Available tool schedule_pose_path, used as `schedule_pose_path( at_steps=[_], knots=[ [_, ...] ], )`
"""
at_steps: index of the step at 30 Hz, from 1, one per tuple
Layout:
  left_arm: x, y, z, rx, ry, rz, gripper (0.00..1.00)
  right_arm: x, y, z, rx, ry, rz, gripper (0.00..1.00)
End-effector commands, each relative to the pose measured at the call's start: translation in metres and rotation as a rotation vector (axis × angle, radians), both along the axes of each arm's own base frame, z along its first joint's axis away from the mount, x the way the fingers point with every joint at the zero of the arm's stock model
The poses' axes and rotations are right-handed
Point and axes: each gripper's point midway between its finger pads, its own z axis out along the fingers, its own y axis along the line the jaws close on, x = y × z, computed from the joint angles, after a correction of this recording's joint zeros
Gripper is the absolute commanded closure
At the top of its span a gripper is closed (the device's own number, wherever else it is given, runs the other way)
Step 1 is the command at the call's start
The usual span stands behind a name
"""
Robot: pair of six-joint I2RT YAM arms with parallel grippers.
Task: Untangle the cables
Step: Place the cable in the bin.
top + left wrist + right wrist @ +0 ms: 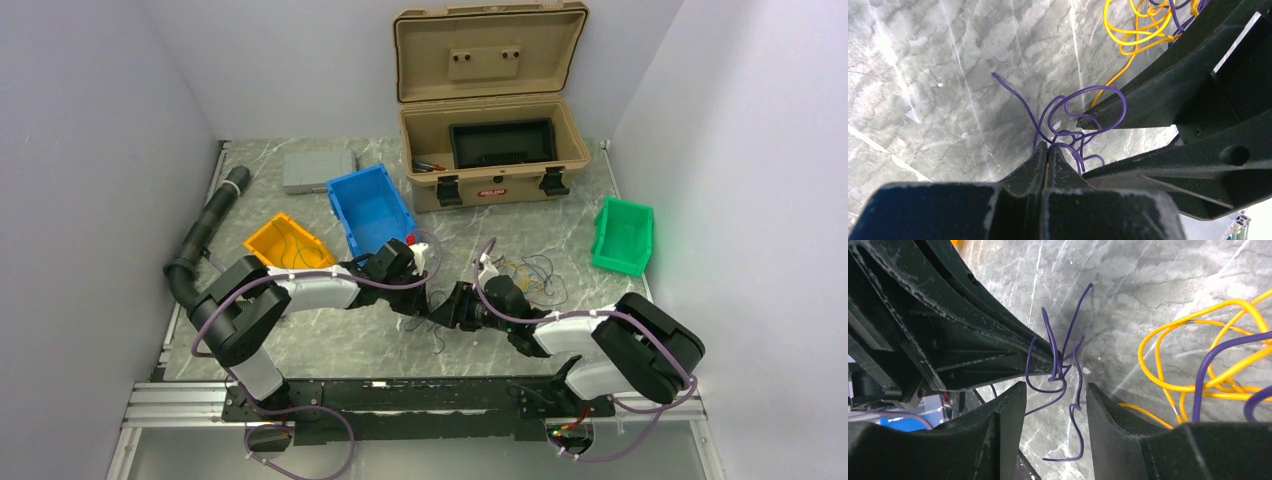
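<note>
My left gripper (1049, 146) is shut, with a thin purple cable (1093, 88) pinched at its tips and looping loosely above the marble table. My right gripper (1055, 386) is open right beside it. The same purple cable (1079, 390) hangs free between its fingers, which do not touch it. The two grippers meet tip to tip at the table's middle (435, 308). A tangle of yellow, orange and purple cables (530, 272) lies just behind the right gripper. The yellow loops (1198, 365) show at the right of the right wrist view.
An open tan case (490, 150) stands at the back. A blue bin (370, 210) and a yellow bin (288, 243) sit just behind the left arm. At the right is a green bin (624, 235), at the far left a black hose (205, 235) and a grey box (316, 170).
</note>
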Motion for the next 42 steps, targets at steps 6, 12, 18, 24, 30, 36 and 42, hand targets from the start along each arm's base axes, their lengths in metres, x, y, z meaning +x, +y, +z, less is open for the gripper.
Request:
schedule_pose_path(
  at_steps=[6, 12, 18, 24, 30, 36, 42],
  knots=[
    [0.003, -0.015, 0.013, -0.05, -0.033, -0.021, 1.0, 0.013, 0.015, 0.014, 0.064, -0.022, -0.013, 0.57],
    [0.003, -0.017, 0.016, -0.058, -0.029, -0.023, 1.0, 0.013, 0.02, 0.011, 0.072, -0.005, -0.004, 0.96],
    [0.011, 0.006, 0.027, 0.033, -0.069, 0.068, 0.82, 0.015, 0.01, 0.019, 0.051, -0.018, -0.045, 1.0],
    [0.012, 0.029, 0.099, -0.032, -0.213, 0.109, 0.32, 0.027, -0.008, 0.051, -0.035, -0.105, -0.094, 1.0],
    [0.013, 0.061, 0.181, -0.076, -0.372, 0.158, 0.11, 0.051, -0.041, 0.111, -0.088, -0.22, -0.189, 1.0],
    [0.007, 0.093, 0.226, -0.088, -0.469, 0.191, 0.01, 0.079, -0.11, 0.147, -0.3, -0.267, -0.403, 1.0],
    [0.004, 0.121, 0.246, -0.047, -0.552, 0.236, 0.01, 0.087, -0.211, 0.168, -0.573, -0.249, -0.764, 1.0]
  ],
)
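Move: The purple cable's bunched end is pinched in the shut left fingertips, right at that hand's point. From the half-open right gripper, the part to grip is about 2 cm left, 1 cm ahead and 1 cm below. The cable tangle lies some 19 cm to the right gripper's right, 8 cm farther out and 3 cm lower; the blue bin stands roughly 15 cm to its left and 25 cm ahead, about level in height. Ease the right gripper down about a centimetre and shut it on the purple cable beside the left fingertips. Once it grips, open the left fingers wide and lift that hand clear, some 24 cm up and drifting 10 cm left. Carry the pinched cable with the right hand about 17 cm up, swinging right and forward above the tangle's side of the table, turning the wrist clockwise some 30 degrees. ##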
